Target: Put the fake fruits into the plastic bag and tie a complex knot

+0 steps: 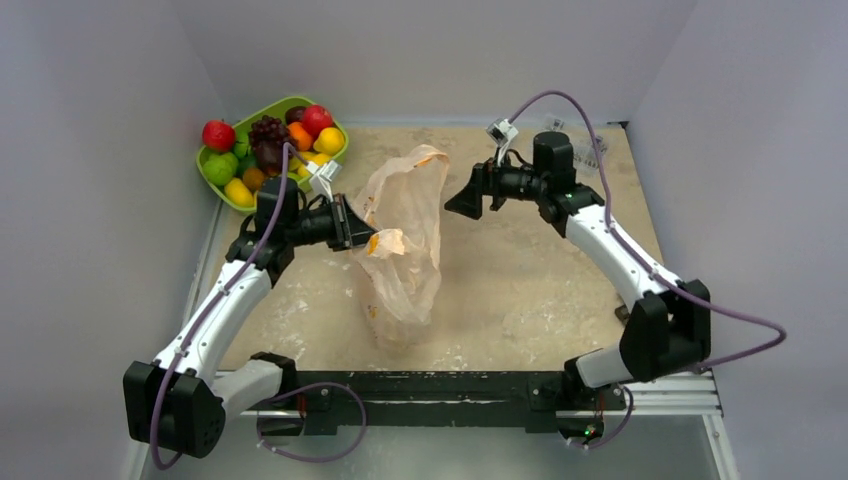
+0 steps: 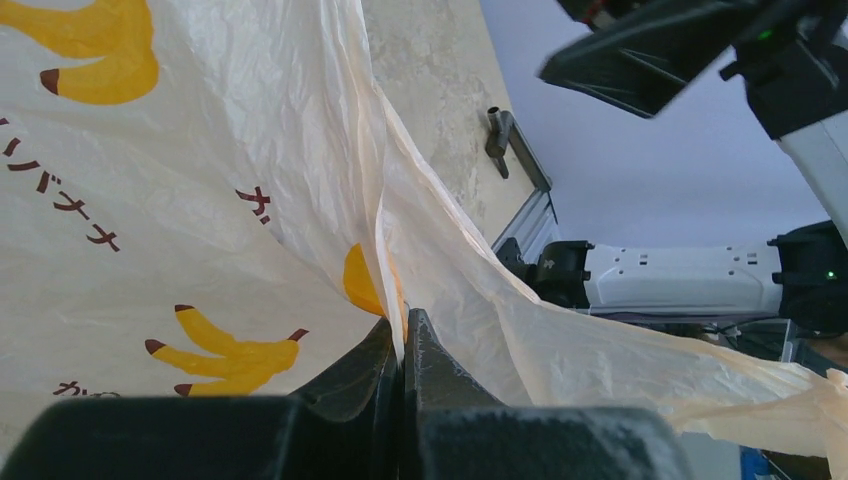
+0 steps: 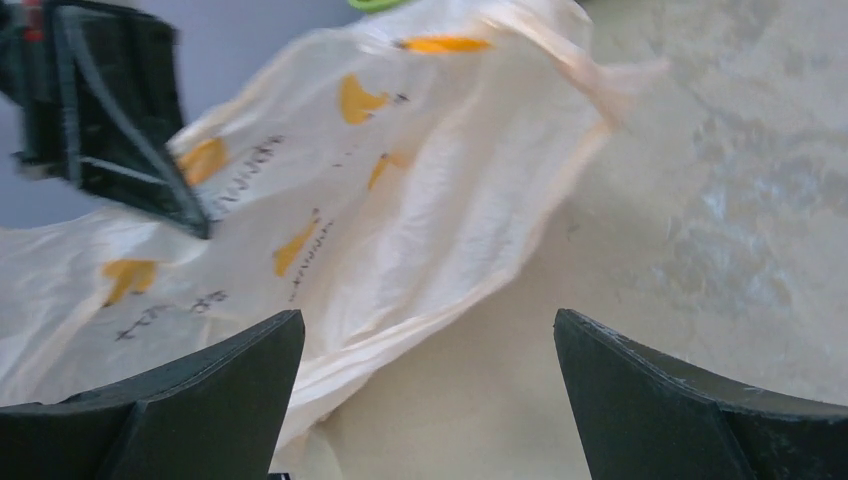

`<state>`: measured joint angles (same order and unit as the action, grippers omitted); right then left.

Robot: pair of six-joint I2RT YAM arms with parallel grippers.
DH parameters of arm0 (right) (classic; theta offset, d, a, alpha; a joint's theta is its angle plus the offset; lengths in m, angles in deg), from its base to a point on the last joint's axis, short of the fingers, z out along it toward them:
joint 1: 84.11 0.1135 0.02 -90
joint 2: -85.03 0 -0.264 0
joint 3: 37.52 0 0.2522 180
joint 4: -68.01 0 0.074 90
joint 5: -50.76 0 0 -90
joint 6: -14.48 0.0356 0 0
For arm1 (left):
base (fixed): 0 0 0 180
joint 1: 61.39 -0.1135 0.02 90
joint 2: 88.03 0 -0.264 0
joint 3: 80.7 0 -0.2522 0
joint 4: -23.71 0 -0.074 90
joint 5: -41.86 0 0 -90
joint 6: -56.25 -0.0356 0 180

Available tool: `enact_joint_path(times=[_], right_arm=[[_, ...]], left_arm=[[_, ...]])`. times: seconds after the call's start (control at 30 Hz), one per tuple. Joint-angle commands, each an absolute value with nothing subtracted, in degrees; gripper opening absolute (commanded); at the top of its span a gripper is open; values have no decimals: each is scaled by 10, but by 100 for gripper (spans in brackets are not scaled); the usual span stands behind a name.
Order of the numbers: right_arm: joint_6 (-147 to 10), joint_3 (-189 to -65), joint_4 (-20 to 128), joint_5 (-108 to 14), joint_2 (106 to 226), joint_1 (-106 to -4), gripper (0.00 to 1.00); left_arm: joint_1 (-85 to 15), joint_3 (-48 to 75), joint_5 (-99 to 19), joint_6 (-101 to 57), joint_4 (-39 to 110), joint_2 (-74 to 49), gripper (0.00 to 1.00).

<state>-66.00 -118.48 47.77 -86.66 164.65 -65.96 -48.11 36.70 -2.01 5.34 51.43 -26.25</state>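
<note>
The peach plastic bag [image 1: 405,245] with banana prints hangs lifted above the table's middle, its lower end resting on the surface. My left gripper [image 1: 362,232] is shut on a fold of the plastic bag [image 2: 300,180] at its left edge; the film runs up from between the closed jaws. My right gripper [image 1: 452,203] stands open, just right of the bag and apart from it, with nothing between its fingers [image 3: 225,390]; the plastic bag [image 3: 400,200] lies ahead and to their left. The fake fruits [image 1: 268,150] sit piled in the lime-green tray [image 1: 287,104] at the back left. No knot shows.
The marbled tabletop [image 1: 540,270] stretches right of the bag. Small clear packets [image 1: 590,140] lie at the back right near the wall. Grey walls close in on both sides. A metal rail [image 1: 480,392] carries both arm bases at the near edge.
</note>
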Motion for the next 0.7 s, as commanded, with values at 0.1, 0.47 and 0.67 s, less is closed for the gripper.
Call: enact_joint_path(times=[0.1,0.47,0.67], right_arm=[[-549,-1158,482,-785,1679,-612,99],[-541,-1184,380,-825,1747,-601,9],[-832,-1205,144,-756,1665,-754,0]], left_arm=[[-474,358,17,43,459,-277,0],[-509,348,7,9,519,-292,0],[-659,321,-118,-161,698,-309,0]])
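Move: The free rim of the plastic bag hangs some 5 cm to the left of the open right gripper, about 3 cm back and 9 cm below it; the bag's far peak stands about 7 cm left and 8 cm ahead. From the left gripper, which already holds the bag's near corner, that free rim is roughly 13 cm right, 3 cm ahead and 5 cm lower, while the fruit basket lies about 23 cm left, 22 cm ahead and 18 cm down. Sink the open right gripper about 8 cm, then ease it left and slightly back over the bag's free rim, rolling its forward side down some 25 degrees. Pinch the rim shut between the fingers and draw it about 8 cm right, a little forward and down. Meanwhile keep the left fingers closed on their corner, nearly still at first, then pull it left and somewhat forward as the right grip closes. ##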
